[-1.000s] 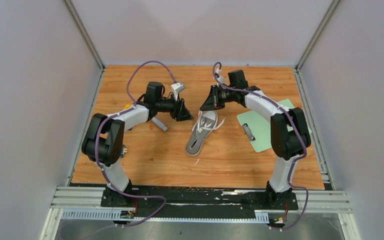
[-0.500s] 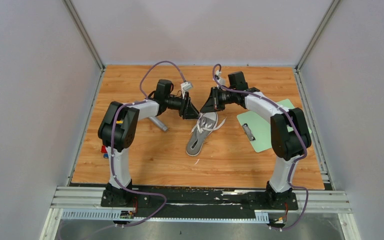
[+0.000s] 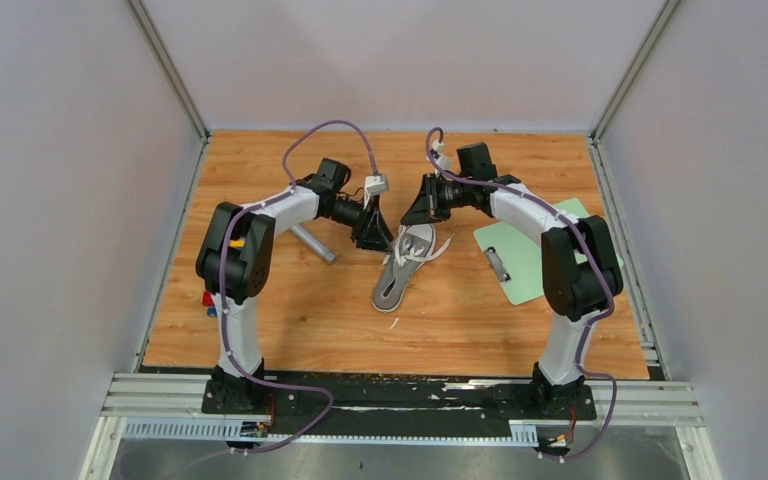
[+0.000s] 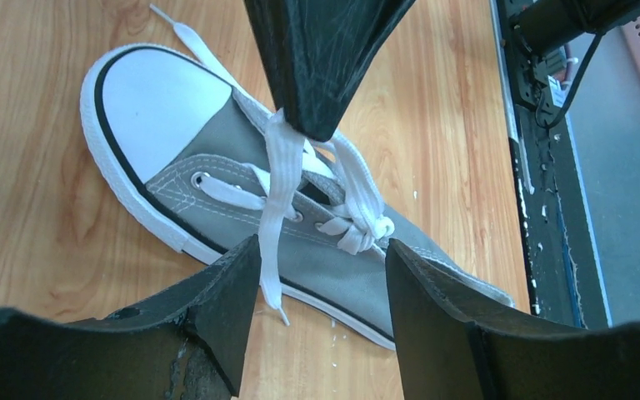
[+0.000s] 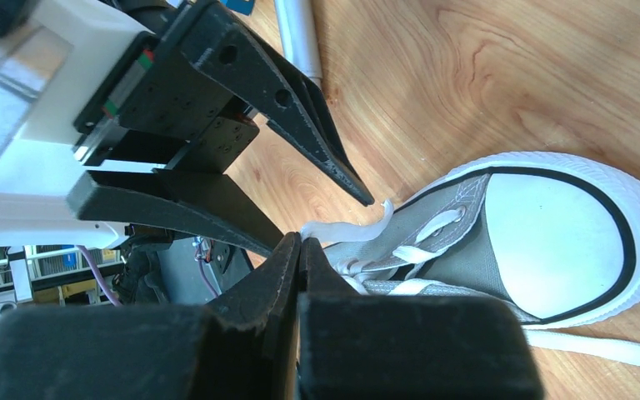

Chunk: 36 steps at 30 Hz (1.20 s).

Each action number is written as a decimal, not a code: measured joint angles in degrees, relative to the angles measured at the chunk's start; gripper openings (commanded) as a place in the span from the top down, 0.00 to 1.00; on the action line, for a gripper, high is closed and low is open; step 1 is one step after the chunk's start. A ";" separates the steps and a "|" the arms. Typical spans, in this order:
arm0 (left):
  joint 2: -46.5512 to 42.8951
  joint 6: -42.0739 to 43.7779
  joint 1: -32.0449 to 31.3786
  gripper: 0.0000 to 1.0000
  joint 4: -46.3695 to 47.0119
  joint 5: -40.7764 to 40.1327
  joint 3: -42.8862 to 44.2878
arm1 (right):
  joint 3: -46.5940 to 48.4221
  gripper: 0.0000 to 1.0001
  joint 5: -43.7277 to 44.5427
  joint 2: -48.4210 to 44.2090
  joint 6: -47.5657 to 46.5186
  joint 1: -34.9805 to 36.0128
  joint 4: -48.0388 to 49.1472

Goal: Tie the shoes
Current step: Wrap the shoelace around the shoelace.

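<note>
A small grey shoe (image 3: 400, 272) with a white toe cap lies mid-table, toe pointing away. My right gripper (image 3: 409, 219) hangs over its toe end, shut on a white lace (image 4: 277, 192) that it holds lifted off the eyelets. In the right wrist view the lace (image 5: 343, 230) comes out at the shut tips (image 5: 300, 239). My left gripper (image 4: 321, 250) is open, just left of the shoe (image 4: 167, 108). The lace's free end dangles beside its left finger (image 4: 229, 283), with nothing between the fingers. A loose knot (image 4: 358, 229) sits on the tongue.
A green clipboard (image 3: 538, 258) lies right of the shoe under the right arm. A grey-white pen-like stick (image 3: 312, 243) rests left of the left gripper. White walls enclose the wooden table; the arm bases stand on a rail at the near edge.
The left arm has turned its open gripper and moved it slightly, still at the shoe's left side. The right gripper has stayed put, shut on the lace.
</note>
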 measured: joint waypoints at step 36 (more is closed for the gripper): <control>10.12 26.58 -2.49 0.00 -36.09 7.74 14.69 | 0.00 1.00 -0.02 0.00 -1.18 -0.11 -0.07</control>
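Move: The left hand, empty and half open, works at the loose lace end draped from the right fingertips, about 2 cm ahead, 1 cm right and 1 cm above it. The knot is some 2 cm back, 4 cm right and 4 cm below; the shoe's toe cap is 5 cm ahead, 7 cm right and 7 cm down. From the right hand, that lace end is about 1 cm back, 2 cm left and 2 cm down. The right hand keeps its pinch on the lace and holds still while the left, holding nothing, works around the draped end. After a slight dip, the left hand rises and slides right towards the right fingertips, about 3 cm each, then opens its fingers fully and sweeps back some 4 cm and down, easing left and turning roughly 10 degrees clockwise. ##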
